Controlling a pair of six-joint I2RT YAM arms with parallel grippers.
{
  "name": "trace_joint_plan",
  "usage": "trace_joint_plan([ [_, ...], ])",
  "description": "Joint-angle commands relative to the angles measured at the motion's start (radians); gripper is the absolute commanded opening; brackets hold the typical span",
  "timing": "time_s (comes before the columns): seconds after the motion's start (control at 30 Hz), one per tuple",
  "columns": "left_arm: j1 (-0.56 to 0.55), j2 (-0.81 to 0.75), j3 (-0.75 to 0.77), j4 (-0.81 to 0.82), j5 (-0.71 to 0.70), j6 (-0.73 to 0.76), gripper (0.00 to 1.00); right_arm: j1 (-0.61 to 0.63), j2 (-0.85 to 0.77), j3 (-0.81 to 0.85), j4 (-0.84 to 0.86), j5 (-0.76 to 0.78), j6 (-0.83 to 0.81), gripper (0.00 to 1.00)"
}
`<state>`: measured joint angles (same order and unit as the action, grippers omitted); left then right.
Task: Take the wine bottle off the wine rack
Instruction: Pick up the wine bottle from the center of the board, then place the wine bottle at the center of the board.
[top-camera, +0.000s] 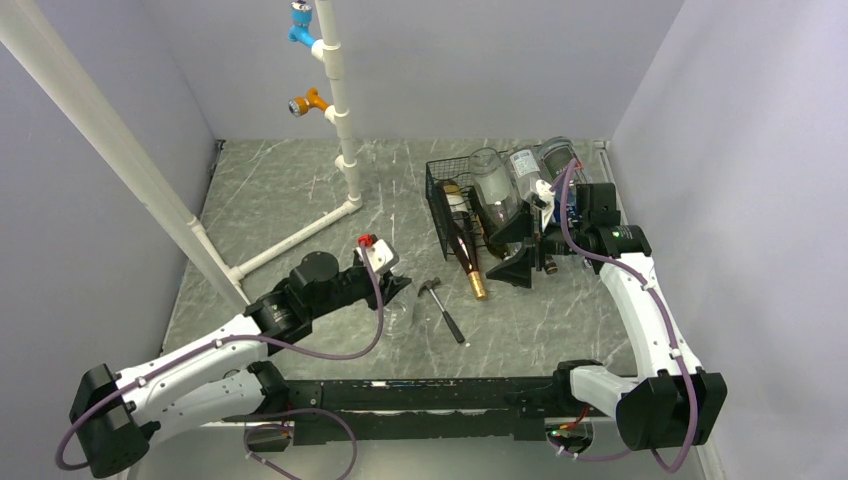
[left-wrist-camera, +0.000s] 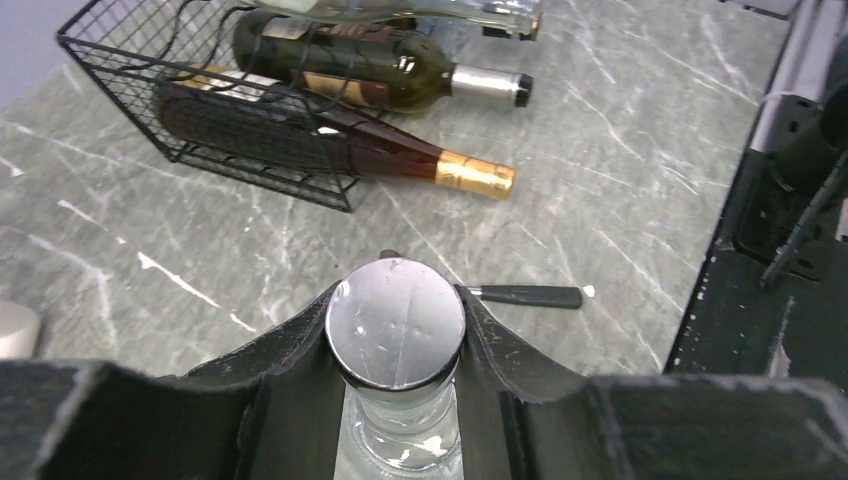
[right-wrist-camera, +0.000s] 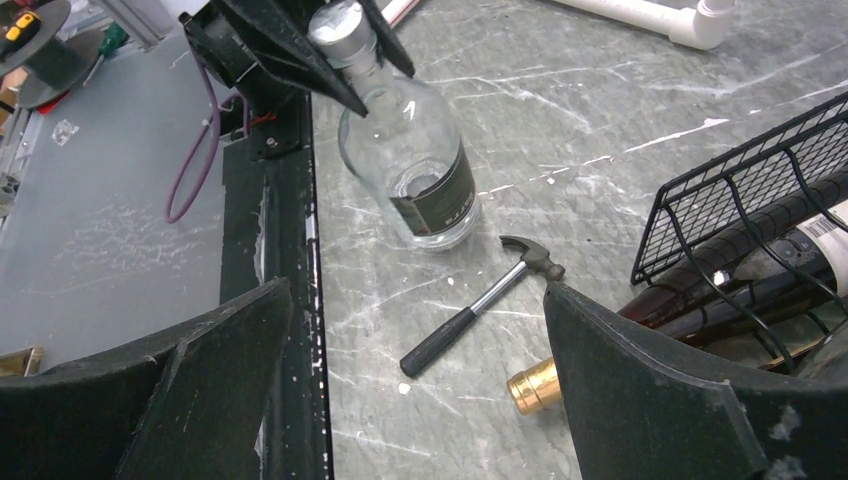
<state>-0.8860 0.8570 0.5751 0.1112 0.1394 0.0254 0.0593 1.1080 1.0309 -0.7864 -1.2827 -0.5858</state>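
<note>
The black wire wine rack (top-camera: 452, 205) stands at the table's back right, with several bottles in it. A dark wine bottle with a gold foil neck (left-wrist-camera: 400, 160) lies in the lower tier, neck sticking out. Above it lies a green one with a silver cap (left-wrist-camera: 400, 65). A clear glass bottle (right-wrist-camera: 415, 160) with a dark label stands upright on the table, apart from the rack. My left gripper (left-wrist-camera: 397, 296) is shut on its neck, just under the silver cap. My right gripper (right-wrist-camera: 415, 288) hangs open beside the rack (right-wrist-camera: 740, 190), above the gold neck (right-wrist-camera: 533, 385), holding nothing.
A small hammer (right-wrist-camera: 480, 305) lies on the table between the clear bottle and the rack. Clear bottles (top-camera: 495, 180) rest on top of the rack. A white pipe frame (top-camera: 340, 120) rises at the back left. The black base rail (top-camera: 420, 395) runs along the near edge.
</note>
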Motion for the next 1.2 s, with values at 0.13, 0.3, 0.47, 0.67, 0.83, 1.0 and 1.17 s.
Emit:
trace_joint_plan([
  [0.13, 0.097, 0.054, 0.227, 0.125, -0.050, 0.021, 0.00, -0.004, -0.008, 0.023, -0.002, -0.022, -0.033, 1.00],
  [0.3, 0.212, 0.143, 0.288, 0.190, -0.023, -0.054, 0.00, -0.005, -0.007, 0.023, 0.002, -0.016, -0.030, 1.00],
  [0.47, 0.267, 0.292, 0.386, 0.253, -0.038, -0.056, 0.00, -0.005, -0.014, 0.024, 0.004, -0.004, -0.027, 1.00],
  [0.67, 0.292, 0.460, 0.506, 0.326, -0.105, -0.038, 0.00, -0.005, -0.019, 0.024, 0.004, 0.001, -0.027, 1.00],
  [0.83, 0.306, 0.579, 0.589, 0.420, -0.227, 0.033, 0.00, -0.003, -0.022, 0.023, 0.008, 0.003, -0.024, 1.00],
  [1.0, 0.338, 0.721, 0.688, 0.488, -0.262, 0.001, 0.00, -0.002, -0.021, 0.018, 0.019, 0.011, -0.019, 1.00],
  [1.17, 0.354, 0.847, 0.802, 0.521, -0.297, 0.010, 0.00, 0.006, -0.018, 0.008, 0.041, 0.026, -0.004, 1.00],
])
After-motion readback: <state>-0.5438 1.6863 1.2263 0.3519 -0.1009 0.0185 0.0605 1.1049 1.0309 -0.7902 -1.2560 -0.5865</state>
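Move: The left hand already holds the clear bottle by its neck, just under the cap. The open table it is taken towards lies about 30 cm ahead, level sideways and some 22 cm down. The wine rack's middle is roughly 30 cm ahead and 29 cm right; the white pipe's elbow about 31 cm ahead and 12 cm left; the hammer 3 cm ahead and 12 cm right. From the right hand that open spot is some 26 cm ahead, 23 cm left, 25 cm down. Forward in one quick, unbroken sweep of nearly 30 cm, rising only about 3 cm, the left hand carries the clear bottle away from the hammer and up along the left side of the wine rack, towards the open table between rack and pipe. The wrist swings some 30 degrees counter-clockwise on the way; the fingers keep their pinch on the neck. ##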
